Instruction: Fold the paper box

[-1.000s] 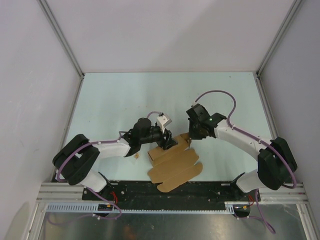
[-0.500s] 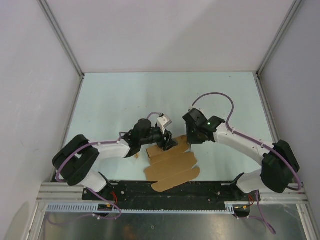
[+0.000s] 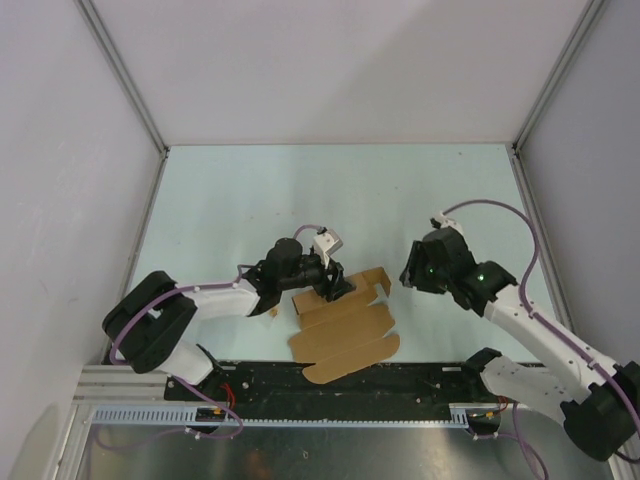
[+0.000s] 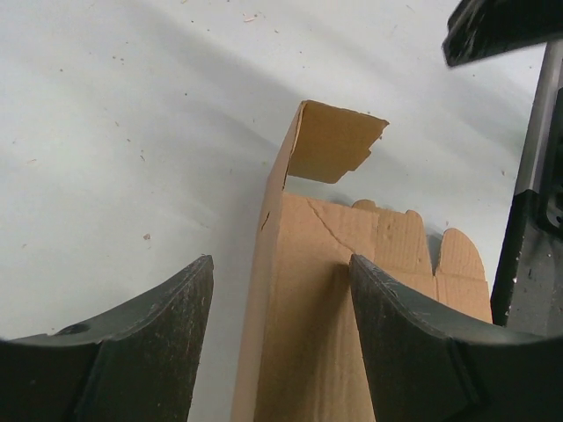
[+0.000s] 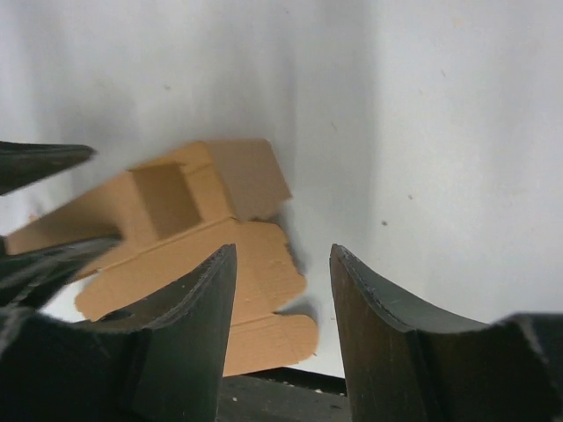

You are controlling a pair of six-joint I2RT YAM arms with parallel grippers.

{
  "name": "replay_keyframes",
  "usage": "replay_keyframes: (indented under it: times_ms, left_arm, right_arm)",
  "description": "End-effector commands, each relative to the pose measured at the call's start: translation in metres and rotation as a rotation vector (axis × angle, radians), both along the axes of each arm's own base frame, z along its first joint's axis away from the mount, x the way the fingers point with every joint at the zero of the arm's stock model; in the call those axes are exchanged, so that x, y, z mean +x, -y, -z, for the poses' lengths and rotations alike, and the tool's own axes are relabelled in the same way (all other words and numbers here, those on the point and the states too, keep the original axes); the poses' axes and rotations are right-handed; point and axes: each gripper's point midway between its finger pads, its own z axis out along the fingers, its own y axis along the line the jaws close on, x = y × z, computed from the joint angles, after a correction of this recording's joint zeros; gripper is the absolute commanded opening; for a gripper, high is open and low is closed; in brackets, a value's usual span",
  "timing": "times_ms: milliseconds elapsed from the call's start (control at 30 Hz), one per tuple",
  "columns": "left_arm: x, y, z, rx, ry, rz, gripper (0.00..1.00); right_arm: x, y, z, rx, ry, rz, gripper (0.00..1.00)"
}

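The paper box is brown cardboard, partly folded, lying near the table's front edge. One long wall stands up with an end flap bent over, and the scalloped tabs lie flat. My left gripper is open and straddles that raised wall. Its right finger rests against the cardboard, while the left finger stands clear over bare table. My right gripper hangs to the right of the box, open, with nothing between its jaws. In the right wrist view the box lies ahead and to the left of the gripper.
A tiny brown scrap lies beside the left arm, left of the box. The black base rail runs just in front of the box. Bare pale table stretches behind both arms, bounded by white walls.
My right gripper has let go of the box's right end, opened, and drawn back to the right. The box slid slightly toward the front left. The left gripper kept its place.
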Motion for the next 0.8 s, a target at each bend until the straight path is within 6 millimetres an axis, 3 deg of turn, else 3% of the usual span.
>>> replay_keyframes:
  times_ms: [0, 67, 100, 333, 600, 767]
  left_arm:
    - [-0.003, -0.004, -0.005, -0.004, 0.016, -0.003, 0.68]
    - [-0.004, -0.004, -0.008, -0.011, 0.019, 0.002, 0.68]
    - [-0.004, -0.004, -0.009, -0.011, 0.019, 0.002, 0.68]
    - [-0.003, -0.002, -0.022, -0.029, 0.034, 0.006, 0.68]
    - [-0.003, -0.002, -0.019, -0.017, 0.026, 0.004, 0.68]
    - [0.0, -0.007, -0.034, -0.027, 0.056, -0.022, 0.69]
  right_arm:
    - [-0.02, 0.0, 0.029, 0.117, -0.038, -0.006, 0.52]
    - [-0.029, -0.013, 0.034, 0.209, -0.043, -0.052, 0.53]
    - [-0.037, -0.013, 0.046, 0.22, -0.071, -0.056, 0.54]
    - [-0.063, -0.023, 0.082, 0.303, -0.16, -0.096, 0.55]
    - [-0.063, -0.031, 0.099, 0.379, -0.142, -0.103, 0.53]
    - [-0.054, -0.024, 0.098, 0.343, -0.104, -0.077, 0.5]
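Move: The right edge of the lid panel, lying flat, is some 8 cm back and 4 cm to the left of the open right hand, about 14 cm below it. The standing end flap is roughly 2 cm ahead and 7 cm to the left, 10 cm below; the rounded tuck flap's middle lies about 17 cm back and 12 cm left, near table level. From the left hand, the panel edge is some 6 cm back and 12 cm to its right, 9 cm lower. The right hand comes down close around the lid panel's right edge, its fingertips on either side of the corner, though a touch can't be made out. It drops some 11 cm while drawing back about 7 cm, fast at first, then easing and edging left. Its left side rolls up some 20 degrees, swinging the fingers towards the box, and they stay half open. The left hand stays at the box body. ##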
